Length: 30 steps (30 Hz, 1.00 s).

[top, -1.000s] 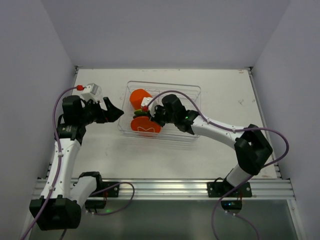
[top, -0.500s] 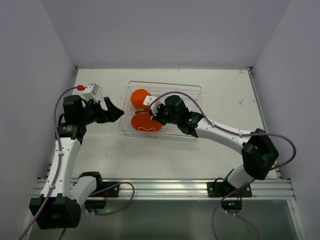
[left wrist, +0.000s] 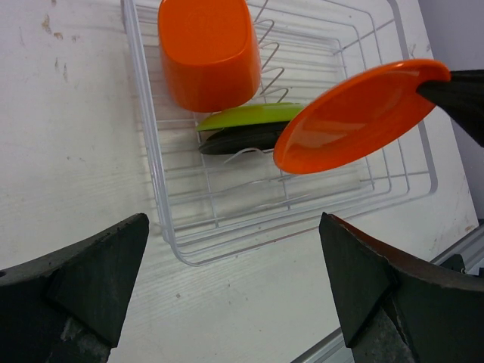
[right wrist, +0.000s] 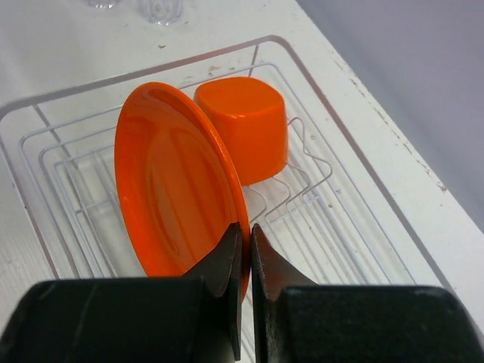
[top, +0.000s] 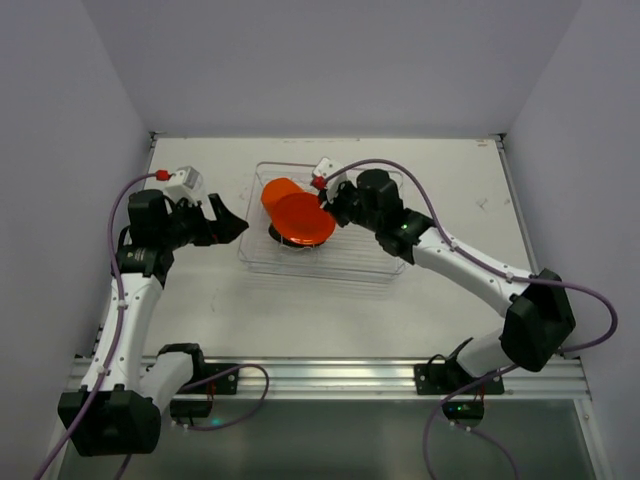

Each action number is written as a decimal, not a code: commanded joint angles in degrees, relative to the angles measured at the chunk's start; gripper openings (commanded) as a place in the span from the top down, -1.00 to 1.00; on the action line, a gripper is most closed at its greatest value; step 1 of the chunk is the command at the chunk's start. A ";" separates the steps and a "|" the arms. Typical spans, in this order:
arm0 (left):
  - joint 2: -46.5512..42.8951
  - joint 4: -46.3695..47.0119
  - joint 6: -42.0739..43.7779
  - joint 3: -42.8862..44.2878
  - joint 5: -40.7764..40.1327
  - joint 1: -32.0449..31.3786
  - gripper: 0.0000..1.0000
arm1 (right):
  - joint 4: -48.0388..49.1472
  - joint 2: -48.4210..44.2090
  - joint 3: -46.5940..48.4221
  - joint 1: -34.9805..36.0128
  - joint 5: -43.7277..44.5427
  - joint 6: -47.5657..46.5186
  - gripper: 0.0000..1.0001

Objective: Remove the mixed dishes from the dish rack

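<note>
My right gripper [top: 325,200] [right wrist: 246,231] is shut on the rim of the orange plate [top: 305,218] [right wrist: 170,181], which hangs tilted above the dish rack [top: 370,262] [right wrist: 363,197]. The orange cup [top: 277,192] [left wrist: 208,49] [right wrist: 246,128] lies in the rack's far left part. Beside it, a lime-green plate [left wrist: 249,115] and a black plate [left wrist: 242,138] lean in the wire dividers, under the orange plate [left wrist: 355,117]. Left of the rack [left wrist: 151,174], my left gripper [top: 230,222] [left wrist: 233,223] stands open over bare table, holding nothing.
The bottoms of two clear tumblers [right wrist: 159,7] show on the table beyond the rack's left end, at the top edge of the right wrist view. Grey walls close in the table on three sides. The metal rail with the arm bases [top: 330,375] runs along the near edge.
My right gripper has lifted the orange plate out of the dividers, up and toward the far side of the rack. The left arm has not moved.
</note>
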 commanded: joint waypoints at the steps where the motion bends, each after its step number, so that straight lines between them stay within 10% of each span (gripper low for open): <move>1: 0.06 2.38 -0.40 1.46 0.12 -0.48 -1.00 | 1.25 -3.45 4.52 -1.87 -2.10 4.58 1.00; 30: 1.55 3.52 -2.94 2.69 -1.20 -4.70 -1.00 | 9.16 -9.26 -6.44 -43.17 -29.53 54.58 1.00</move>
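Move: The right gripper already holds the orange plate by its rim, its middle about 5 cm to the left. The bare table right of the rack lies some 30 cm right, 10 cm ahead and 22 cm below; the black plate is 8 left and 3 ahead, the orange cup 11 left and 12 ahead, both about 15 below. From the left gripper that bare table is about 53 right, 14 ahead and 21 below. Keep the right fingers shut on the orange plate's rim and lift about 5 cm, then sweep fast to the right, some 19 cm in all, bearing forward about 6 cm, away from the black plate towards the rack's right side. Roll the wrist some 50 degrees about the fingers, hand's left side rising. Let the open left gripper edge about 2 cm right. ##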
